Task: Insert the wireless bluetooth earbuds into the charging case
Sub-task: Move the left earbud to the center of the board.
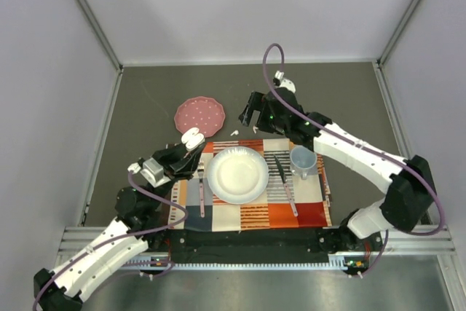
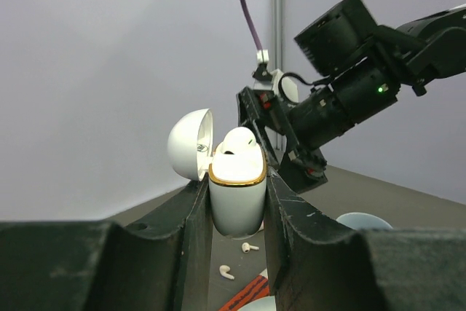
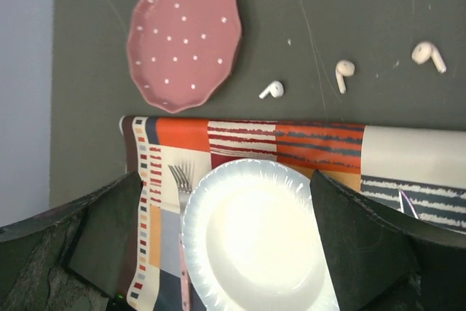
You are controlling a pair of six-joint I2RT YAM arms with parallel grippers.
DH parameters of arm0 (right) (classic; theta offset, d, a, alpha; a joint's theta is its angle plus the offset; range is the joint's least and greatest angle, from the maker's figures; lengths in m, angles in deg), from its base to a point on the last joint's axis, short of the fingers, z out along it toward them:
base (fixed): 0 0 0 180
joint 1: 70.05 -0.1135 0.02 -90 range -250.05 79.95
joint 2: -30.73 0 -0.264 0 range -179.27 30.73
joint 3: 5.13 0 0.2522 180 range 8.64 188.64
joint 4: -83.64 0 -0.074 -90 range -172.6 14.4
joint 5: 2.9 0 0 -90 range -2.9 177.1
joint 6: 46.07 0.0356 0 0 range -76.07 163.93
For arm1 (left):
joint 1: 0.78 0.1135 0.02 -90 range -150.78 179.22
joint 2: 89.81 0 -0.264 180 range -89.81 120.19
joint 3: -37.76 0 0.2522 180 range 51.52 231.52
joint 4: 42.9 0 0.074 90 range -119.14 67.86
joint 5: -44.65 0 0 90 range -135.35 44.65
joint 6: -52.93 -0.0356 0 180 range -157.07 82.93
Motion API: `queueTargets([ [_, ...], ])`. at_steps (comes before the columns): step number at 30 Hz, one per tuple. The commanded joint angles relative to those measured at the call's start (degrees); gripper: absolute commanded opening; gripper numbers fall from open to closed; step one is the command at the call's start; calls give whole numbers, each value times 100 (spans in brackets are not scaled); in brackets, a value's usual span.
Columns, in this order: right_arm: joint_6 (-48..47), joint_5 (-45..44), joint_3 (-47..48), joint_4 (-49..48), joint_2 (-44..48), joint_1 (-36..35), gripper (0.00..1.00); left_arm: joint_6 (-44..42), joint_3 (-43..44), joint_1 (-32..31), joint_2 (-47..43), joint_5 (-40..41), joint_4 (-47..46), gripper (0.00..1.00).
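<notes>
My left gripper (image 2: 237, 178) is shut on the white, gold-rimmed charging case (image 2: 237, 198), held upright above the table. Its lid (image 2: 189, 143) hangs open to the left. One white earbud (image 2: 239, 140) sits in the case's top. In the top view the case (image 1: 193, 138) hovers over the placemat's far left corner. Three loose earbuds lie on the dark table beyond the placemat: a white one (image 3: 272, 90) and two peach ones (image 3: 344, 72) (image 3: 428, 54). My right gripper (image 3: 226, 231) is open and empty, up in the air; in the top view the gripper (image 1: 250, 116) is just right of the earbuds.
A pink dotted plate (image 1: 199, 116) lies on the far left of the table. A striped placemat (image 1: 306, 209) holds a white plate (image 1: 237, 175), a fork (image 1: 201, 193), a knife (image 1: 280, 169) and a pale blue cup (image 1: 303, 159). Grey walls enclose the table.
</notes>
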Motion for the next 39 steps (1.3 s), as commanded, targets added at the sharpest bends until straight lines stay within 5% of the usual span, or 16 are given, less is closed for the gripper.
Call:
queueTargets([
  [1, 758, -88, 479, 430, -406, 51, 99, -153, -13, 25, -146, 142, 88, 0],
  [24, 3501, 184, 2254, 1977, -2401, 437, 97, -338, 48, 34, -331, 309, 343, 0],
  [32, 3563, 1063, 2851, 1995, -3280, 631, 79, -346, 5, 43, -437, 483, 405, 0],
  [39, 3597, 775, 3142, 2004, -3676, 640, 65, -382, 22, 43, -498, 546, 510, 0],
])
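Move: The left earbud on the bare board is some 8 cm ahead of the right gripper, 7 cm to its left and about 21 cm below. The middle earbud lies 9 cm ahead and 1 cm left of that gripper. The pink plate is 13 cm ahead and 18 cm left, the white plate 6 cm back and 6 cm left, all at board level. From the left gripper, the left earbud lies about 20 cm ahead, 11 cm right and 32 cm below. Bring the empty right gripper down about 13 cm, also some 7 cm forward and 5 cm left, towards the left earbud. Tip the fingers down steeply by nearly 40 degrees while turning them clockwise, and in the last part of the descent narrow them from wide open to roughly two thirds, stopping short of touching. ##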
